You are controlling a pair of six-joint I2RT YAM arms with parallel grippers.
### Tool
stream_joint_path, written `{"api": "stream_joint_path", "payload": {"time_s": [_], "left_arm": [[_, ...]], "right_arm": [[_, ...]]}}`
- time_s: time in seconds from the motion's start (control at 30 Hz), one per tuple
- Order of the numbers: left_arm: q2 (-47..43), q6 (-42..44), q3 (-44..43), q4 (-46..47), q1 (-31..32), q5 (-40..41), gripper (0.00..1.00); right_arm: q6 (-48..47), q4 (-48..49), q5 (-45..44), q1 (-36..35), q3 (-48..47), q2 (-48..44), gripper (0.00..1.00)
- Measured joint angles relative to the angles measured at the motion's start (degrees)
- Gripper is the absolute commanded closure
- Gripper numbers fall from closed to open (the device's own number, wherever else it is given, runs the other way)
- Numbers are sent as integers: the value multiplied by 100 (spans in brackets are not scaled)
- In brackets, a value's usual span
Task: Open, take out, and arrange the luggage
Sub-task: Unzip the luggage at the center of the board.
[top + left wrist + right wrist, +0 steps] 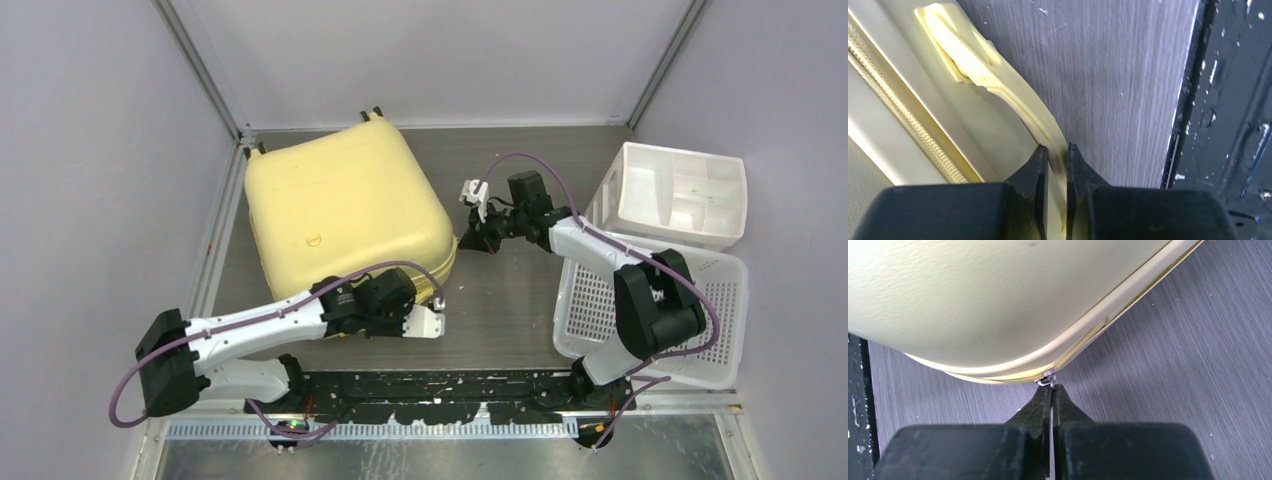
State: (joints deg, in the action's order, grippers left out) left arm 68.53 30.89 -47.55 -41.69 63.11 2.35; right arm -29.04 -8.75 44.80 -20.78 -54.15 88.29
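The luggage (345, 215), a pale yellow hard-shell suitcase, lies flat and closed on the grey table, its wheels toward the back wall. My left gripper (1057, 150) is shut on the suitcase's yellow side handle (1013, 95) at its near right edge; the zipper track (903, 110) runs beside it. In the top view that gripper (437, 298) sits at the case's front right corner. My right gripper (1052, 386) is shut on the small metal zipper pull (1046, 379) at the rounded corner of the luggage (998, 295), seen from above at the case's right side (463, 243).
A white perforated basket (700, 320) stands at the right, with a white divided bin (690, 190) resting across its far end. The black base rail (440, 395) runs along the near edge. Grey walls close in on the left, back and right.
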Motion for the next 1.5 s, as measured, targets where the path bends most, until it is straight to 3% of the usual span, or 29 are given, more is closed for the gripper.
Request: {"api": "stream_joint_path", "payload": {"time_s": [0.5,1.13,1.17,1.33,1.43,1.47,1.5], "left_arm": [[-1344,1080,723,-485,-9,-227,100],[-1351,1628,828,-560,-76,164,100],[-1357,1600,824,-555,-74,177,97],[-1488,1091,634,-616,-20,227,61],[-1480,315,46,-656,87,142,51],[-1399,-46,-284,-632,103,83,42],[-1305,-393,-584,-560,103,-2,24]], "right_arm": [[-662,-870,645,-96,-1366,1172,99],[-977,-2017,1067,-184,-3392,2734,99],[-1040,-1985,1084,-184,-3362,2723,99],[-1276,-1381,1040,-184,-2865,2457,99],[-1340,-1069,817,-146,-2715,2358,99],[-1351,-975,752,-127,-2671,2330,99],[-1351,-876,684,-105,-2621,2297,99]]}}
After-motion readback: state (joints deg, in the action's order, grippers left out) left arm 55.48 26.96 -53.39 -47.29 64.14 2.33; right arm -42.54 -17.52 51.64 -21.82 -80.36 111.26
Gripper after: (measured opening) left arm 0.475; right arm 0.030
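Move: The right hand already pinches the zipper pull at the luggage's right side; the luggage's far right corner, along the zip, lies about 28 cm ahead and 16 cm left, and the luggage's middle about 3 cm ahead and 23 cm left. The left hand already grips the strap handle, whose middle is some 2 cm ahead and 3 cm to its right; from this hand the zipper pull is about 19 cm ahead and 12 cm right, nearly level. Keeping the zipper pull pinched, the right hand draws it along the luggage's right side towards the far corner, some 7 cm forward and 5 cm left, turning a little counter-clockwise. Meanwhile the left hand, still gripping the strap handle, goes about 5 cm left and slightly back with a small clockwise turn, pauses, then opens, lets go of the handle and rises some 8 cm while swinging back to the right. ##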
